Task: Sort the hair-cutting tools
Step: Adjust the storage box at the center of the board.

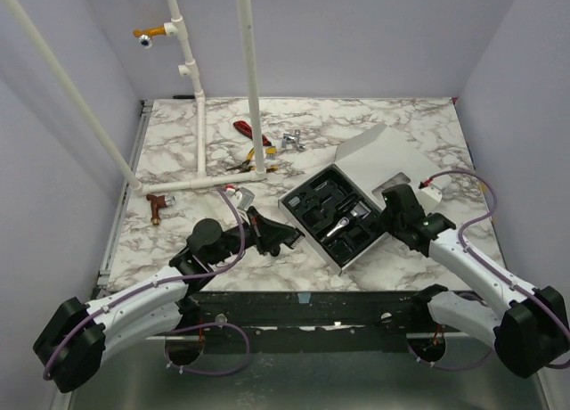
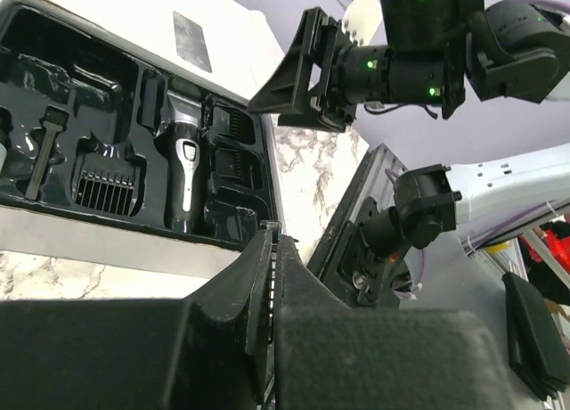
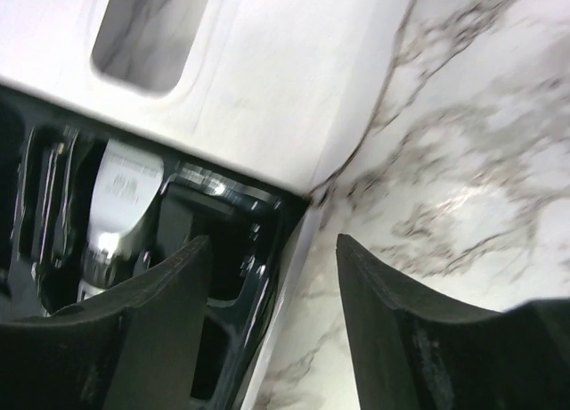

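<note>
A white box lies open mid-table with a black tray inside. In the tray sit the hair-cutting tools: a slim black clipper with a silver head, a toothed black guard and a thin black brush-like piece. My left gripper is shut just short of the box's near-left side; I see a black toothed piece held between its fingers. My right gripper is open at the box's right corner, one finger over the tray, the other over the marble.
The box lid lies flat behind the tray. A white pipe frame stands at back left. Red-handled and yellow-handled tools and a metal piece lie beyond it. A reddish-brown T-piece lies at left.
</note>
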Controlling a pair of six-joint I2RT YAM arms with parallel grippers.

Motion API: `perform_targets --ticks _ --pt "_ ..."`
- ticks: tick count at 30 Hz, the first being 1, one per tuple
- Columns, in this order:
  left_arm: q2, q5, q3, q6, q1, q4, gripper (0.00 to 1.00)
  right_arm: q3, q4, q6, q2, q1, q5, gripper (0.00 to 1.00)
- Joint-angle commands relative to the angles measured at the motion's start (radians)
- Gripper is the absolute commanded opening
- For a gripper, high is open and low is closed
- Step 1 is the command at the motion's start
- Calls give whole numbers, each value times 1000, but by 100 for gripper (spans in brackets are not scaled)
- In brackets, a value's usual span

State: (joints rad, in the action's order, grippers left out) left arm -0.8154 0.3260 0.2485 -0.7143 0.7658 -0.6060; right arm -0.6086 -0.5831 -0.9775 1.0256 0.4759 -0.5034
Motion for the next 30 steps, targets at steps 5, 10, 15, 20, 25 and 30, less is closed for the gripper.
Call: perform_targets --ticks 5,10,15,20,25,30 --pt "-164 121 98 -20 -9 -71 0 27 79 36 -110 -40 322 62" --pt "-346 276 216 -65 -31 -112 0 133 64 -42 -218 -34 397 59" --pt "-600 500 398 -124 -48 -105 0 142 3 -36 -315 -34 324 59" --pt "-756 619 462 -186 -47 -208 0 158 6 -46 -370 -34 326 59" --pt "-831 642 471 -186 -48 -241 0 194 23 -58 -395 -35 359 59" --pt "-898 545 455 -271 -37 -384 0 225 33 -69 -427 -34 367 59"
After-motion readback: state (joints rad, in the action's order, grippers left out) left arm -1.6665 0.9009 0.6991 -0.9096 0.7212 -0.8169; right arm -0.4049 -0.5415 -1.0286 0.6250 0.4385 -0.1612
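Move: The storage box's middle is about 10 cm ahead of the closed left gripper, 10 cm to its right and 17 cm below. The hair clipper in the box is 8 cm ahead and 11 cm right; a black comb lies 9 cm left, 2 cm ahead, 20 cm down. From the open right gripper the box's middle is some 13 cm left, 1 cm ahead and 4 cm below; the middle of the right end wall is 6 cm back, 5 cm left. Bring the shut left gripper about 10 cm right, over the box, easing slightly forward at first and sinking some 4 cm towards the end, while you swing it clockwise and tip the fingers down. Take the open right gripper left with a small rise, then back and down again, following the box's right end wall towards its near corner, rolling some 20 degrees. ##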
